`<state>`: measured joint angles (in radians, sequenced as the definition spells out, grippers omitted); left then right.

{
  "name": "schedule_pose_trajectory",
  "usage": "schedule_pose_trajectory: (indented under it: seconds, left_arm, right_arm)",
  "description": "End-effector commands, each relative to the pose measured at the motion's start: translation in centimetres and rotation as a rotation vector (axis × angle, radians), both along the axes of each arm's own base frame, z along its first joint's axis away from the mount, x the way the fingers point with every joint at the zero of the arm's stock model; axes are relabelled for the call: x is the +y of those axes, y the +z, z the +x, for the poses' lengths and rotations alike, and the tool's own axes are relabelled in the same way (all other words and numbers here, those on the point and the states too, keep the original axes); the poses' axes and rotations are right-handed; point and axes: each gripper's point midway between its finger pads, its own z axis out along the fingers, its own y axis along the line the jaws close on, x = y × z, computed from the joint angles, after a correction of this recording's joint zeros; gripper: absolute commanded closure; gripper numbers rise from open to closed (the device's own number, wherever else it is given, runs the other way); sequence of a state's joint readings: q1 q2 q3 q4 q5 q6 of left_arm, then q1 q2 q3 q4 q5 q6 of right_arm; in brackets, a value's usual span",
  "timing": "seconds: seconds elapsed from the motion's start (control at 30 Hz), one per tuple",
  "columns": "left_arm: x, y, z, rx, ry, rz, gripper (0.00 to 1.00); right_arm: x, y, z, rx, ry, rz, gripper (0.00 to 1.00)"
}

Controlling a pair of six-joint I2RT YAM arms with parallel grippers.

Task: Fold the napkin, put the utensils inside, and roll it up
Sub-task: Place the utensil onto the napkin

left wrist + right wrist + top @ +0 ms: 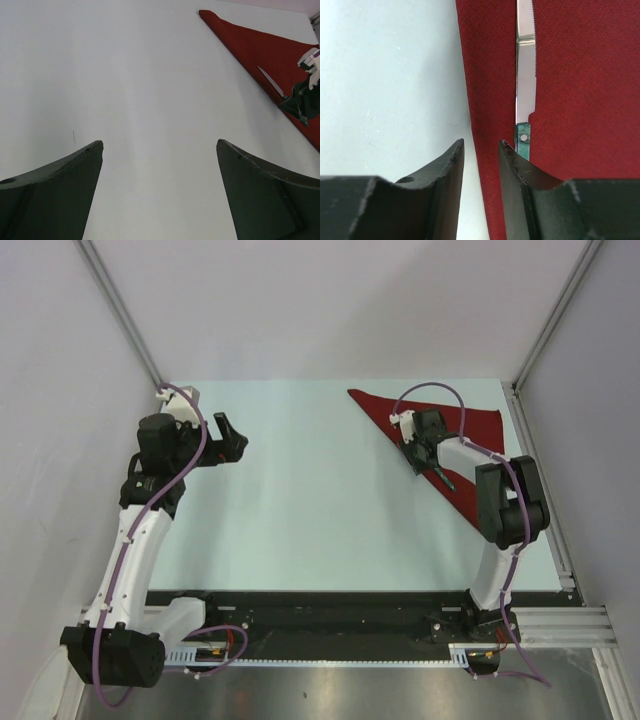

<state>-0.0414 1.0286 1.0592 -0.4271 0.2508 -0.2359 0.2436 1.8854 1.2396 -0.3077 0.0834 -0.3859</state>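
Note:
The dark red napkin lies folded into a triangle at the far right of the table. It also shows in the left wrist view and the right wrist view. On it lies the knife, teal handle toward my fingers, blade pointing away along the long edge. My right gripper is low over the napkin's long edge, jaws a narrow gap apart. The cloth edge and bare table show between them, and the knife sits just outside the right finger. My left gripper hangs wide open and holds nothing.
The pale table is walled in by grey panels, with metal frame posts at the far corners. A rail runs along the table's right edge. The arm bases sit on a black strip at the near edge.

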Motion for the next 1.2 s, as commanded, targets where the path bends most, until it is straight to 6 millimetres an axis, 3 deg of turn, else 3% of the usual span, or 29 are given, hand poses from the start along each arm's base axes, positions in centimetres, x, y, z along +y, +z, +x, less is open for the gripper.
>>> schedule_pose_trajectory:
  seconds: [0.0, 0.33, 0.6, 0.77, 1.03, 1.17]
  left_arm:
    - [-0.1, 0.8, 0.3, -0.037, -0.009, -0.016, 0.00]
    - [-0.1, 0.8, 0.3, -0.036, -0.011, -0.018, 0.00]
    - [-0.4, 0.8, 0.3, -0.032, -0.021, -0.027, 0.00]
    - [-0.5, 0.9, 0.3, -0.034, -0.029, -0.032, 0.00]
    - [-0.6, 0.8, 0.3, -0.032, -0.032, -0.036, 0.00]
    - [-0.7, 0.9, 0.2, -0.036, -0.038, -0.040, 0.00]
  right_arm:
    - [-0.4, -0.4, 1.0, -0.016, -0.003, -0.006, 0.64]
    - [-1.0, -1.5, 0.9, 0.006, -0.006, -0.014, 0.69]
    - [-0.9, -2.7, 0.5, 0.030, 0.011, -0.046, 0.83]
    - [-0.5, -3.3, -0.2, 0.058, 0.046, -0.076, 1.00]
    - [3.1, -2.5, -1.6, 0.048, 0.107, -0.061, 1.00]
    - [5.7, -3.3, -3.2, 0.092, 0.123, -0.078, 1.00]
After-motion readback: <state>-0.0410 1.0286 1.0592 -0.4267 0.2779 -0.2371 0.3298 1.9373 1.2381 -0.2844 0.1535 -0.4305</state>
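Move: The napkin's near-left folded edge runs under the right hand's half-open fingers, about 2 cm below and 1 cm right of their midpoint. The utensil lies on the cloth alongside that fold, its middle some 3 cm ahead of the hand and 2 cm to the right. The napkin's far-left tip is about 18 cm ahead and 17 cm left. From the idle left hand, that fold lies roughly 11 cm ahead, 42 cm right and 26 cm lower. The napkin's folded edge, beside the utensil's handle, is straddled by the right fingers as the hand sinks nearly 2 cm, easing about 1 cm right. They then close fully and pinch the cloth, and the hand draws it left about 3 cm, low over the table, turning slightly counter-clockwise. ##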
